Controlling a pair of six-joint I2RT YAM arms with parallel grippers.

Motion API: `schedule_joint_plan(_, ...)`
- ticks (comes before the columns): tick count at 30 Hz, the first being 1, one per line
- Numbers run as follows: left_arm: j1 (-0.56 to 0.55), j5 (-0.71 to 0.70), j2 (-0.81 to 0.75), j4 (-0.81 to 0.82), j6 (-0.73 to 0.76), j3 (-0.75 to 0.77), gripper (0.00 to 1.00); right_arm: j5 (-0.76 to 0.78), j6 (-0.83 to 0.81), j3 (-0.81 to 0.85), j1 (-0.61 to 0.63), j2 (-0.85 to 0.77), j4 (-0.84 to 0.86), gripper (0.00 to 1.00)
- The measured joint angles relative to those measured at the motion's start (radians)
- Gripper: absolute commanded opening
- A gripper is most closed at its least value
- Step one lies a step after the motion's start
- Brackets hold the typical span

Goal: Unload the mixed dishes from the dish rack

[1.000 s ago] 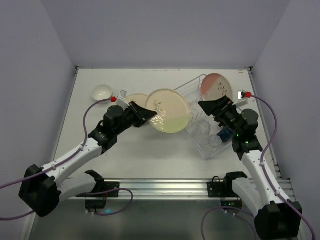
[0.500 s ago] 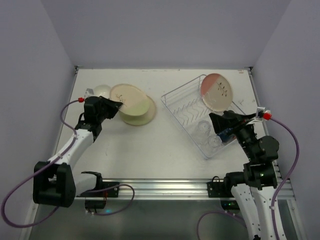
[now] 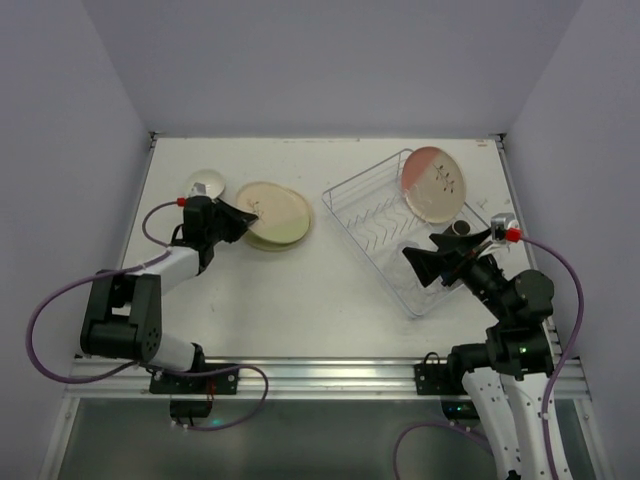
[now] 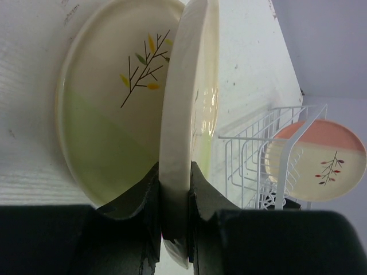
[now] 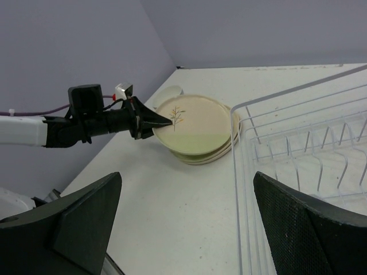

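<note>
My left gripper point(image 3: 240, 214) is shut on the rim of a cream plate point(image 4: 186, 109), seen edge-on in the left wrist view. It holds that plate tilted just over a plate with a pale green half point(image 4: 103, 114) on the table. The stack point(image 3: 277, 216) also shows in the right wrist view point(image 5: 198, 130). A pink-half plate point(image 3: 435, 182) stands in the wire dish rack point(image 3: 365, 200). My right gripper point(image 3: 427, 262) is open and empty above the rack's near end point(image 5: 298, 143). Glasses and cups are partly hidden under it.
A small white bowl point(image 3: 205, 183) sits at the back left, just behind my left gripper. The rack lies at an angle on the right half of the table. Walls close in the back and both sides.
My left gripper has carried the plate from the table's middle to the left and lowered it onto the stack. My right gripper has drawn back from the pink plate to the rack's near end.
</note>
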Motion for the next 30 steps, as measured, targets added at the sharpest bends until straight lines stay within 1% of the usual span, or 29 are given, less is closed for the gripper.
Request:
schedule_joint_plan(4,0.000,0.031,0.074,0.067,-0.010,0.008,0.00,-0.010,-0.003,-0.004,0.000,0.000,0.001,0.99)
schedule_joint_plan(5,0.000,0.037,0.090,0.076,-0.011,0.016,0.03,-0.016,-0.004,-0.006,0.000,0.000,0.001,0.99)
schedule_joint_plan(6,0.000,0.042,0.105,0.080,-0.011,0.026,0.10,-0.021,-0.004,-0.008,0.000,0.000,0.001,0.99)
schedule_joint_plan(7,0.001,0.045,0.117,0.079,-0.010,0.039,0.12,-0.023,-0.004,-0.008,0.000,0.000,0.000,0.99)
schedule_joint_plan(9,0.000,0.045,0.134,0.072,-0.008,0.059,0.20,-0.023,-0.004,-0.009,0.000,0.000,0.000,0.99)
schedule_joint_plan(10,-0.002,0.045,0.140,0.070,-0.007,0.066,0.25,-0.024,-0.004,-0.009,0.000,0.000,0.000,0.99)
schedule_joint_plan(11,-0.003,0.043,0.143,0.067,-0.005,0.069,0.37,-0.024,-0.004,-0.009,0.000,0.000,0.000,0.99)
schedule_joint_plan(13,-0.012,0.010,0.144,0.024,0.034,0.073,0.51,-0.025,-0.005,-0.009,0.000,0.000,0.000,0.99)
schedule_joint_plan(14,-0.014,-0.008,0.149,-0.012,0.052,0.073,0.63,-0.025,-0.008,-0.009,0.000,0.000,0.000,0.99)
schedule_joint_plan(16,-0.021,-0.036,0.160,-0.064,0.069,0.072,0.73,-0.025,-0.011,-0.009,0.000,0.001,-0.002,0.99)
schedule_joint_plan(17,-0.027,-0.045,0.158,-0.073,0.076,0.084,0.82,-0.025,-0.013,-0.009,0.000,0.001,-0.002,0.99)
schedule_joint_plan(20,-0.053,-0.080,0.156,-0.114,0.109,0.121,1.00,-0.024,-0.018,-0.009,0.000,0.002,-0.002,0.99)
schedule_joint_plan(25,-0.069,-0.137,0.133,-0.225,0.161,0.173,1.00,-0.013,-0.031,-0.009,0.000,0.029,-0.007,0.99)
schedule_joint_plan(30,-0.069,-0.204,0.085,-0.378,0.224,0.216,1.00,0.063,-0.045,-0.004,0.000,0.083,-0.047,0.99)
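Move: The left hand holds a plate by its left rim, tilted; the stack it goes onto is centred about 4 cm ahead of this hand, 8 cm to its right and some 8 cm below. The bowl stands 14 cm ahead and 16 cm left, 7 below; the rack's left corner is 6 cm ahead, 21 cm right. From the right hand, the red-and-cream plate lies 25 cm ahead, 9 cm right, 17 below; the black mug is 14 ahead, 15 right, 22 below. The left hand eases the held plate forward about 2 cm and down over the stack, then dips some 3 cm more as its fingers spread from the rim to wide open, letting the plate go and finally drawing slightly left and back up while the wrist rolls about 20 degrees, its left side rising. The right hand, empty and wide open, waits and only at the end starts down and forward, some 3–4 cm, towards the red-and-cream plate in the rack. ##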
